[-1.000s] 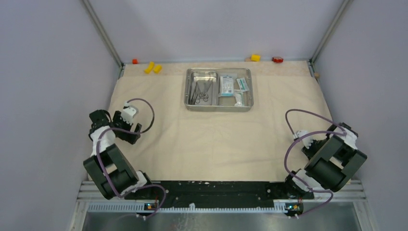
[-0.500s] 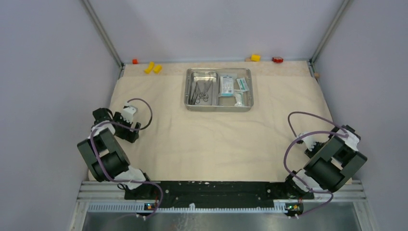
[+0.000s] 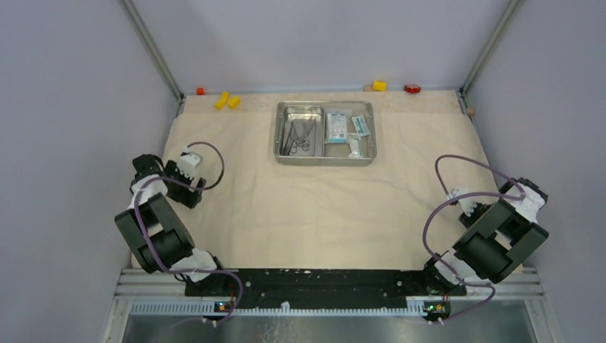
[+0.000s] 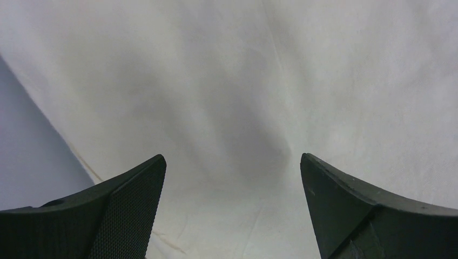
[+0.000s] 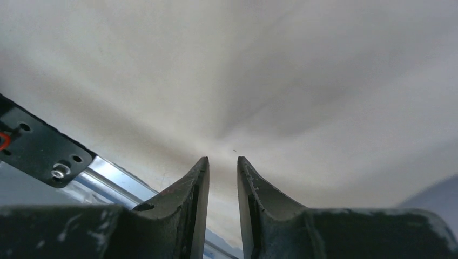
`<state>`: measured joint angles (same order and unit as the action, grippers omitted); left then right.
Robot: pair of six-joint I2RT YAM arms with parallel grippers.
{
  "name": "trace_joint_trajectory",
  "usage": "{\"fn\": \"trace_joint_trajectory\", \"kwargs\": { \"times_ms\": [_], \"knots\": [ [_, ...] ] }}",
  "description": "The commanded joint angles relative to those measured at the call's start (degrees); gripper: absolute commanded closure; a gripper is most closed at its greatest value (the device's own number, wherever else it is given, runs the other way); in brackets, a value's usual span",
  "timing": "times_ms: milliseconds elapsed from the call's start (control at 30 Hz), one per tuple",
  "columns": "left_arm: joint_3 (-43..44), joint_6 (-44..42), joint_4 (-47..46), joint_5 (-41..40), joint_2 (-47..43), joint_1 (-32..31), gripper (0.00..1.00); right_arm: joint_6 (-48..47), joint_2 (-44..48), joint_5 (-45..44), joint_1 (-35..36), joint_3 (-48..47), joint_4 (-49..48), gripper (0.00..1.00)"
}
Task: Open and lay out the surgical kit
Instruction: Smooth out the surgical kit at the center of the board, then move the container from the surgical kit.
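The beige cloth wrap (image 3: 321,207) lies spread flat over the table. At its far middle stands the steel tray (image 3: 325,161), holding scissors and forceps (image 3: 299,136) on the left and white-and-teal packets (image 3: 336,126) on the right. My left gripper (image 3: 194,187) hovers low over the cloth's left edge. In the left wrist view that gripper (image 4: 231,157) is wide open with only cloth (image 4: 243,81) below it. My right gripper (image 3: 468,214) sits over the cloth's near right corner. In the right wrist view its (image 5: 222,159) jaws stand a narrow gap apart with nothing between them.
Small yellow blocks (image 3: 227,101) and red blocks (image 3: 411,88) lie along the back edge beyond the cloth. Grey walls close in on both sides. The black base plate (image 5: 38,145) and a metal rail (image 5: 116,181) run just past the cloth's near edge.
The left arm has shifted slightly to the left, its gripper staying open near the cloth's left edge. The right arm has shifted slightly right and farther away.
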<state>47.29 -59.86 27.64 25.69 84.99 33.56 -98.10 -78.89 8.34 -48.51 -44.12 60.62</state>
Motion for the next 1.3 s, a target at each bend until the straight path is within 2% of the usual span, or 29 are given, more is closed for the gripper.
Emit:
{"fn": "trace_joint_trajectory", "kwargs": {
  "times_ms": [0,133,333,533,700,867,1033,1267],
  "knots": [
    [8.0,7.1,0.0,8.9,0.5,-1.1,0.01,4.8,-2.8,14.5,2.4,-12.0,6.7,0.73],
    [15.5,18.7,-4.7,10.4,7.0,-5.5,0.01,17.7,-5.2,21.1,10.6,-16.5,0.3,0.72],
    [28.7,31.7,-9.7,7.4,20.4,-12.5,0.01,45.2,-10.5,21.0,22.1,-20.4,-21.7,0.73],
    [41.0,38.3,-11.8,0.9,33.2,-16.7,0.01,61.2,-21.2,20.0,24.6,-30.2,-32.6,0.74],
    [45.5,39.9,-13.1,-4.5,38.7,-17.3,0.01,67.2,-28.9,15.9,26.2,-35.9,-38.4,0.74],
    [46.3,39.5,-13.2,-8.5,40.9,-17.2,0.01,70.3,-36.4,14.2,26.4,-42.4,-39.7,0.76],
    [45.0,38.0,-12.8,-12.2,41.1,-17.2,0.01,68.2,-40.1,10.7,26.3,-43.1,-40.1,0.78],
    [43.8,36.2,-12.8,-17.0,40.0,-17.2,0.01,63.5,-40.1,4.8,25.7,-42.7,-39.5,0.8]
  ]
}}
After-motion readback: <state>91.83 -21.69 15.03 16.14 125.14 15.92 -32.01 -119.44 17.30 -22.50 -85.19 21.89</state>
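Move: The left gripper hovers about 2 cm above the cloth, bound for the cloth's far left part, some 25 cm ahead and 2 cm right. The yellow blocks lie about 42 cm ahead and 12 cm right of it, the tray 26 cm ahead and 57 cm right. For the right gripper, the cloth's far right part is about 36 cm ahead and 1 cm right, 2 cm below; the tray lies 41 cm ahead and 63 cm left, the red clip 62 cm ahead and 23 cm left. Lift both grippers off the cloth and reach forward over it in shallow arcs, left about 25 cm, right about 36 cm. Swing each some 5 cm left and mostly back, then lower the fingertips to the far cloth. Tip the right fingers forward while turning that wrist clockwise, turn the left counter-clockwise; keep the left fingers wide open, the right nearly shut. ##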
